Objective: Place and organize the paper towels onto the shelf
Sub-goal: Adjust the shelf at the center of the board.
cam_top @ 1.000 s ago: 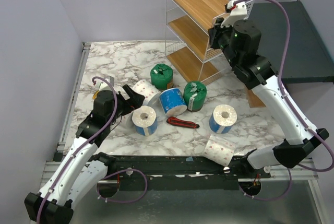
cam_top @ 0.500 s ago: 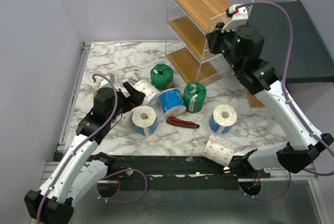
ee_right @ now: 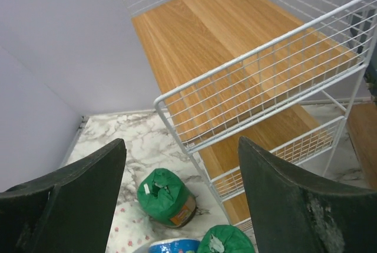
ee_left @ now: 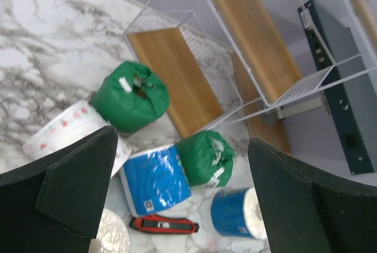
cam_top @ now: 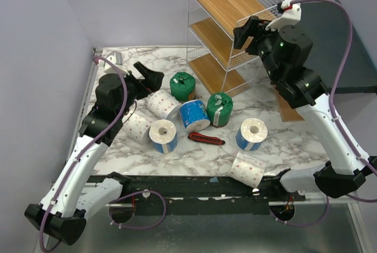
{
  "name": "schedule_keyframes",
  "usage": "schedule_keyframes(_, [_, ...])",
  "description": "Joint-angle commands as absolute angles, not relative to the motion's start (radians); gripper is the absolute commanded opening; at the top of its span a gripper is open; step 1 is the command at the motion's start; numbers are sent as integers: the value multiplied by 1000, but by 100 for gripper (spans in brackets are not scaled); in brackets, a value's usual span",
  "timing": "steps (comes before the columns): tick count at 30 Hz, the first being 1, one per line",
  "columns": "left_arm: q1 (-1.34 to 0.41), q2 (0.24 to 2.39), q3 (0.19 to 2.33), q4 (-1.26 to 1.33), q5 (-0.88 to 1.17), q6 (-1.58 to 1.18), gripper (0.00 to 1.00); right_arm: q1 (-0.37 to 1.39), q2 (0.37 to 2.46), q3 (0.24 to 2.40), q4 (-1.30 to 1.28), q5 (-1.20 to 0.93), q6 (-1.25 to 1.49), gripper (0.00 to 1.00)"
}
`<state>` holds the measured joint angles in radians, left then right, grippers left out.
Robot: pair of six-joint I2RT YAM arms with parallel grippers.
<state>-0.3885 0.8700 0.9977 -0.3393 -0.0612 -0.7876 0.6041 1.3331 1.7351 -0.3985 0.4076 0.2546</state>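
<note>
The shelf [cam_top: 227, 29], a white wire rack with three wooden tiers, stands at the back of the marble table. Several paper towels lie in front of it: two green rolls [cam_top: 182, 85] [cam_top: 220, 108], a blue roll [cam_top: 195, 115], white dotted rolls [cam_top: 164, 104] [cam_top: 247, 169] and upright blue-banded rolls [cam_top: 163, 135] [cam_top: 252, 133]. My left gripper [cam_top: 147, 76] hangs open above the back-left rolls, its fingers [ee_left: 70, 188] framing a blue roll [ee_left: 154, 179] and a green roll [ee_left: 206, 157] far below. My right gripper [cam_top: 250, 29] is open and empty beside the top tier [ee_right: 235, 40].
A red-and-black utility knife [cam_top: 206, 139] lies between the blue rolls. A dark slab [cam_top: 330, 40] sits to the right of the shelf, with a brown board [cam_top: 288, 111] on the floor beside the rack. Grey walls close in the back and left.
My left arm has lifted off the white dotted roll and swung toward the back. My right gripper has risen beside the shelf's top tier and its jaws have opened.
</note>
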Motion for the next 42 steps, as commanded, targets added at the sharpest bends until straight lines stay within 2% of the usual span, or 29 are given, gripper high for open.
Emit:
schedule_keyframes(1, [-393, 988, 1183, -219, -88, -675, 96, 607, 1372, 1810, -401, 543, 335, 80])
schedule_keyframes(7, [-380, 1162, 1336, -13, -2, -506, 99, 608, 1433, 1866, -429, 555, 382, 80])
schedule_keyframes(10, [-361, 1246, 1391, 109, 119, -462, 99, 607, 1450, 1872, -426, 549, 391, 80])
schedule_keyframes(14, [-326, 1391, 1540, 141, 274, -463, 99, 608, 1467, 1880, -428, 548, 393, 80])
schedule_keyframes(17, [-296, 1496, 1663, 121, 351, -554, 99, 607, 1468, 1871, -425, 551, 394, 80])
schedule_keyframes(23, [-273, 1684, 1776, 181, 503, -956, 99, 607, 1443, 1831, -411, 572, 391, 80])
schedule_keyframes(29, [-280, 1770, 1840, 193, 503, -1186, 99, 607, 1400, 1808, -415, 581, 404, 80])
schedule_keyframes(35, [-304, 1838, 1975, 98, 454, -1231, 98, 608, 1357, 1767, -433, 543, 443, 80])
schedule_keyframes(42, [-309, 1938, 2078, 72, 426, -1305, 92, 606, 1270, 1685, -425, 427, 468, 80])
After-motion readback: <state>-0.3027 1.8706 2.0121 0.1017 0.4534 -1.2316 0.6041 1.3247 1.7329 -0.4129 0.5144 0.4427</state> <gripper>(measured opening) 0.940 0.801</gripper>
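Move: The shelf's top tier is centred some 20 cm ahead of my left hand, 26 cm to its right and about 11 cm above it; its left corner is 21 cm ahead and 13 cm right. Below my left hand, about 27 cm down, the farther green roll is 7 cm ahead and 8 cm right, and the nearer green roll is level and 21 cm right. From my right hand, the tier's middle is about 13 cm straight ahead and 4 cm lower. I swing my open left hand forward about 20 cm and up a similar amount, veering some 13 cm right to the left corner of the shelf's top tier; it dips about 4 cm before climbing again, rolling right side up and turning clockwise, each 25 to 30 degrees. My right hand, also open, eases about 3 cm forward towards the shelf's near corner, then back again. ##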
